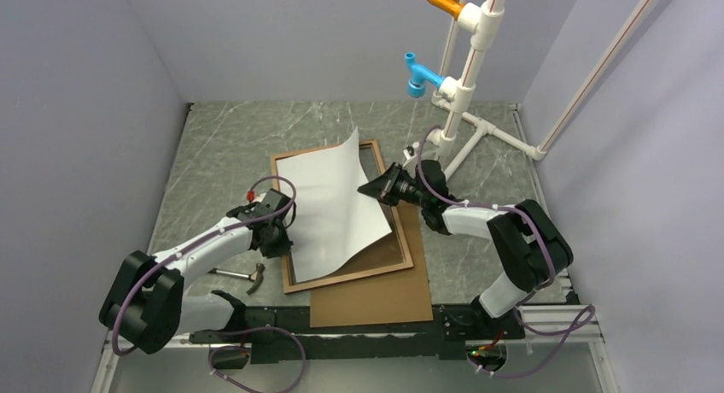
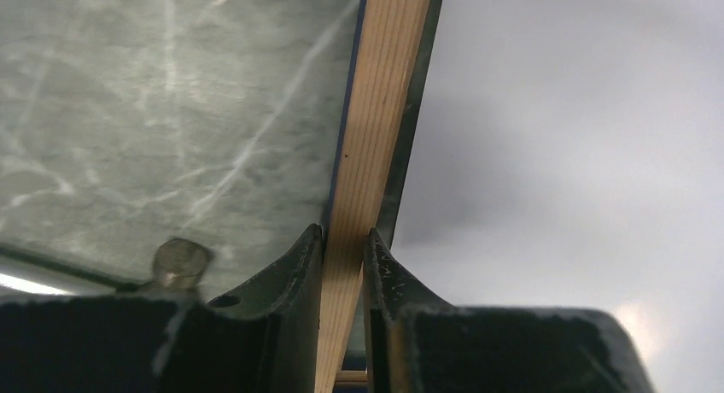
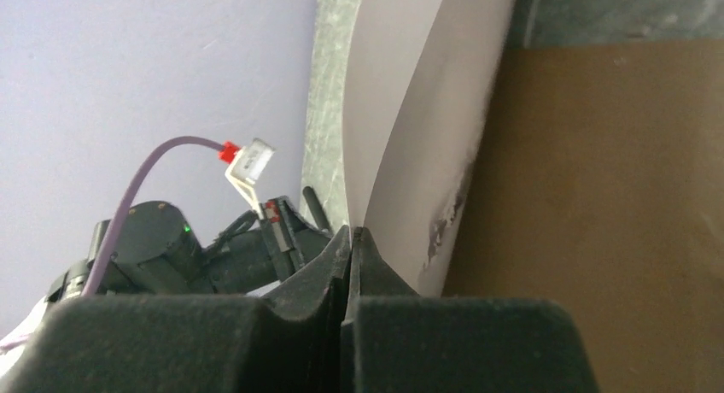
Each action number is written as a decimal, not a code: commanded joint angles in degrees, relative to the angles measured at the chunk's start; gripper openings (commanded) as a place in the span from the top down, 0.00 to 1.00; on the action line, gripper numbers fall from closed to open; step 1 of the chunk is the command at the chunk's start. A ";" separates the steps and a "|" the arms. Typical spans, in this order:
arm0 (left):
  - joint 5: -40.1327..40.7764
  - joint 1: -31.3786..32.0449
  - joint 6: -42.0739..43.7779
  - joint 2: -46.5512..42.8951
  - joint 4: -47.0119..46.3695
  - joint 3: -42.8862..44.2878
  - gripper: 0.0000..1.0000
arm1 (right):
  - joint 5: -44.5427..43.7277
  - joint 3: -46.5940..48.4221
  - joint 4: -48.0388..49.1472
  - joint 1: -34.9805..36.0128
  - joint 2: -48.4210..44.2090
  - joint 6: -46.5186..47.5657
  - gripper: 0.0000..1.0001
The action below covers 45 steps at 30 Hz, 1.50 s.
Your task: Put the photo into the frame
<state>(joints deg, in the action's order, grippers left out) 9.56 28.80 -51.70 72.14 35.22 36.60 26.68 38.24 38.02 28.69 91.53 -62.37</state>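
Observation:
The frame [image 1: 345, 278] lies flat mid-table with its brown wood face up. The photo [image 1: 333, 205] rests over it with its white back up, curled, its right edge lifted off the frame. My right gripper [image 1: 376, 190] is shut on that lifted edge; in the right wrist view the sheet [image 3: 410, 111] runs straight out from between the closed right gripper [image 3: 351, 232]. My left gripper [image 1: 280, 232] is at the frame's left rail. The left wrist view shows the left gripper [image 2: 344, 239] shut on the pale wooden rail [image 2: 376, 137], with one finger on each side.
A plain brown backing board [image 1: 376, 299] lies under the frame's near right corner, towards the table's front edge. A hammer [image 1: 243, 278] lies beside the left arm. A white pipe stand [image 1: 465, 94] with orange and blue fittings rises at the back right. Grey walls close in both sides.

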 commanded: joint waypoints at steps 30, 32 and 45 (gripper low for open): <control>5.24 -4.10 3.86 -24.06 14.53 5.09 0.10 | 1.29 2.84 -15.24 3.29 7.57 2.88 1.00; 4.84 -4.14 3.91 -24.23 14.15 4.98 0.10 | 2.37 3.92 -15.18 3.30 8.56 3.50 1.00; 3.02 -4.10 3.95 -22.04 12.24 4.18 0.10 | 3.53 4.38 -16.83 3.94 9.02 5.25 1.00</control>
<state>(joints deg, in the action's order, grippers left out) 13.32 24.93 -48.71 50.09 48.66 39.70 28.62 41.93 22.57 31.83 102.32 -58.89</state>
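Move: The left fingers, already shut on the frame's left bar, have the photo's middle about 11 cm ahead and 9 cm to their right, some 3 cm higher. The hammer head lies roughly 6 cm back and 6 cm left of them. The right gripper still holds the photo's right edge; the frame's middle is about 2 cm back, 5 cm left and 13 cm below, its right bar level with the hand, 7 cm to the right and 12 cm below. With the left gripper, drag the frame by its left bar about 4.5 cm left and slightly back, then open wide, let go and rise clear, tipping the fingers outward. Meanwhile keep the right fingers pinched on the photo's edge and lower it about 10 cm towards the frame, mostly at the end, easing back and tilting the fingers further down. ##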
